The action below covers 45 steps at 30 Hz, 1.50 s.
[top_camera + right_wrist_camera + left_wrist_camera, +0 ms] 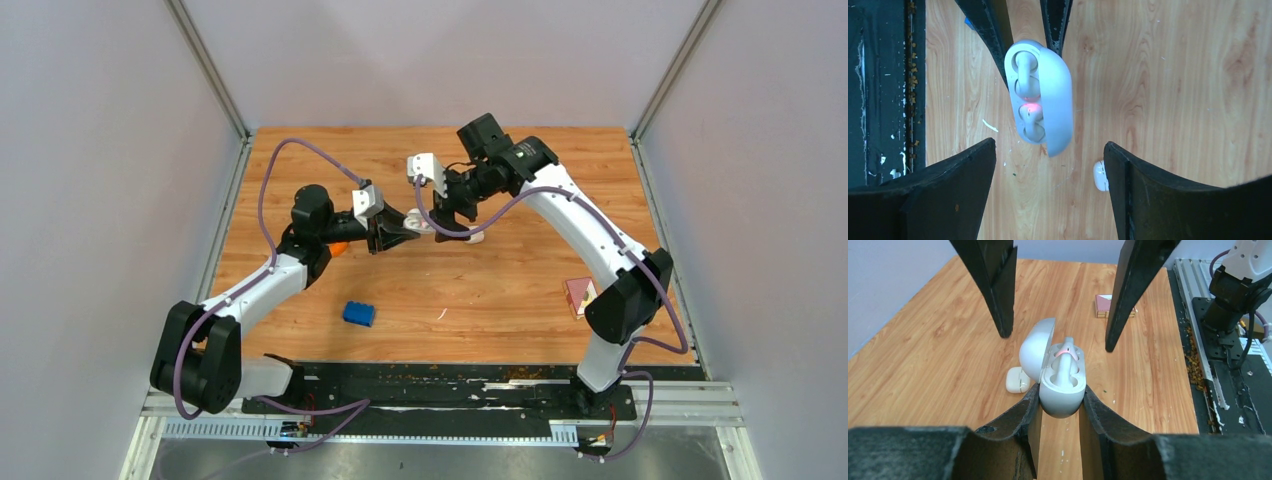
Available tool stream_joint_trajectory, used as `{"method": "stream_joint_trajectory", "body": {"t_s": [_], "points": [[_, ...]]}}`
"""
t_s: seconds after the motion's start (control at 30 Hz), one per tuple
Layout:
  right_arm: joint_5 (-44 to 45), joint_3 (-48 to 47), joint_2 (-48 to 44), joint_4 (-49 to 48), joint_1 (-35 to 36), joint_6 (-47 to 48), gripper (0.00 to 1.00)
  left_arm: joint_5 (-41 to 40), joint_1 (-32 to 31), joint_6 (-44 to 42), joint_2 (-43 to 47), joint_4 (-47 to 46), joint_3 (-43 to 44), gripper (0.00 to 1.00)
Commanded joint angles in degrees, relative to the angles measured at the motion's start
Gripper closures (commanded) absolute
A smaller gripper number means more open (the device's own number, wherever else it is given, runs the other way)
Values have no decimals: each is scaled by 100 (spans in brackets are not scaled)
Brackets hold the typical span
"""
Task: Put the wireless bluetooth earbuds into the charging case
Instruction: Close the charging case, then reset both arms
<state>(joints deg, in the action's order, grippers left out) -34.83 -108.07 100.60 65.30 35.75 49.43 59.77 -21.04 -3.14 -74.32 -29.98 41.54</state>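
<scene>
My left gripper is shut on a white charging case and holds it above the wooden table with its lid swung open. Two white earbuds sit in the case's wells, and a pink-red light glows at the lower one. In the left wrist view two earbud stems show. My right gripper is open and empty, just above the case's open mouth, with its fingers on either side. In the top view the two grippers meet at the table's middle.
A second small white closed case lies on the table beside the held one and also shows in the right wrist view. A blue toy brick lies near the front. A pink box sits by the right arm's base.
</scene>
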Motion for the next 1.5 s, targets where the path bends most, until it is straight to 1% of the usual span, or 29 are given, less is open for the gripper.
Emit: {"method": "stream_joint_trajectory", "body": {"t_s": [0.0,0.07,0.17,0.3,0.37,0.47,0.53,0.6,0.73,0.83,0.93,1.03,1.07,1.1,1.2,1.27,1.33,1.47], "points": [[-432,-229,72,-50,140,244,21,1,-32,30,-10,-91,276,100],[-316,-206,46,-29,253,421,21,-263,-32,354,-66,-128,334,100],[50,-69,-170,-153,414,513,21,-526,-23,1058,-206,-346,383,100],[627,301,-527,-456,501,343,21,-749,-8,2024,-414,-838,324,100],[874,556,-707,-632,508,216,22,-784,3,2226,-485,-1018,285,100],[1481,945,-906,-894,424,45,21,-696,3,2126,-534,-971,289,100],[1594,1082,-965,-989,209,-86,20,-666,3,1868,-587,-665,324,100],[1469,1100,-978,-1036,-162,-320,20,-662,3,1700,-674,-324,333,100],[1088,1115,-1017,-1112,-877,-802,20,-701,3,1710,-1114,140,408,100],[971,1260,-1113,-1178,-1193,-1028,19,-784,-1,1768,-1532,530,637,98],[1005,1477,-1273,-1216,-1292,-1070,18,-900,3,1851,-2046,1199,1100,96],[1088,1766,-1444,-1312,-1319,-1138,12,-917,-5,1880,-2547,1734,1525,95],[1112,1860,-1471,-1323,-1316,-1143,12,-852,-13,1907,-2725,1873,1649,93],[1130,1920,-1506,-1329,-1316,-1172,12,-824,-14,1939,-2876,1964,1774,92],[1326,2109,-1650,-1429,-1316,-1379,4,-790,-60,2077,-3331,2125,2104,84],[1448,2123,-1710,-1411,-1320,-1541,1,-761,-102,2053,-3657,2394,2311,80],[1567,2103,-1779,-1398,-1333,-1645,0,-722,-187,1913,-3921,2766,2551,78],[1483,2207,-1971,-1448,-1355,-1596,0,-717,-284,1679,-4270,3219,2883,74]]}}
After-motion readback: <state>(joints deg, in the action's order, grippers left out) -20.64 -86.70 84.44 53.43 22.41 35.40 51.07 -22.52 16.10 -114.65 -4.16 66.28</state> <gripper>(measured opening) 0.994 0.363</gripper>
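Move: The charging case, lid standing open on its forward side, is gripped by the left fingers, its middle about 2 cm to the right of that hand. It lies some 5 cm left of the right hand, roughly level and about 1 cm below. A second, shut case rests on the table about 11 cm ahead, 12 cm right and 22 cm below the left hand, with a blue brick 5 cm back, 10 cm left and equally far below. The open charging case, kept gripped, goes 2 cm forward while the right hand, its forward finger outside the lid, eases about 2 cm left and slightly back to shut it. The right hand then swings some 14 cm right and away, turning clockwise and opening wider. The left lowers the case about 18 cm, farther forward towards the shut case, rolling forward some 55 degrees with fingertips dipping. ##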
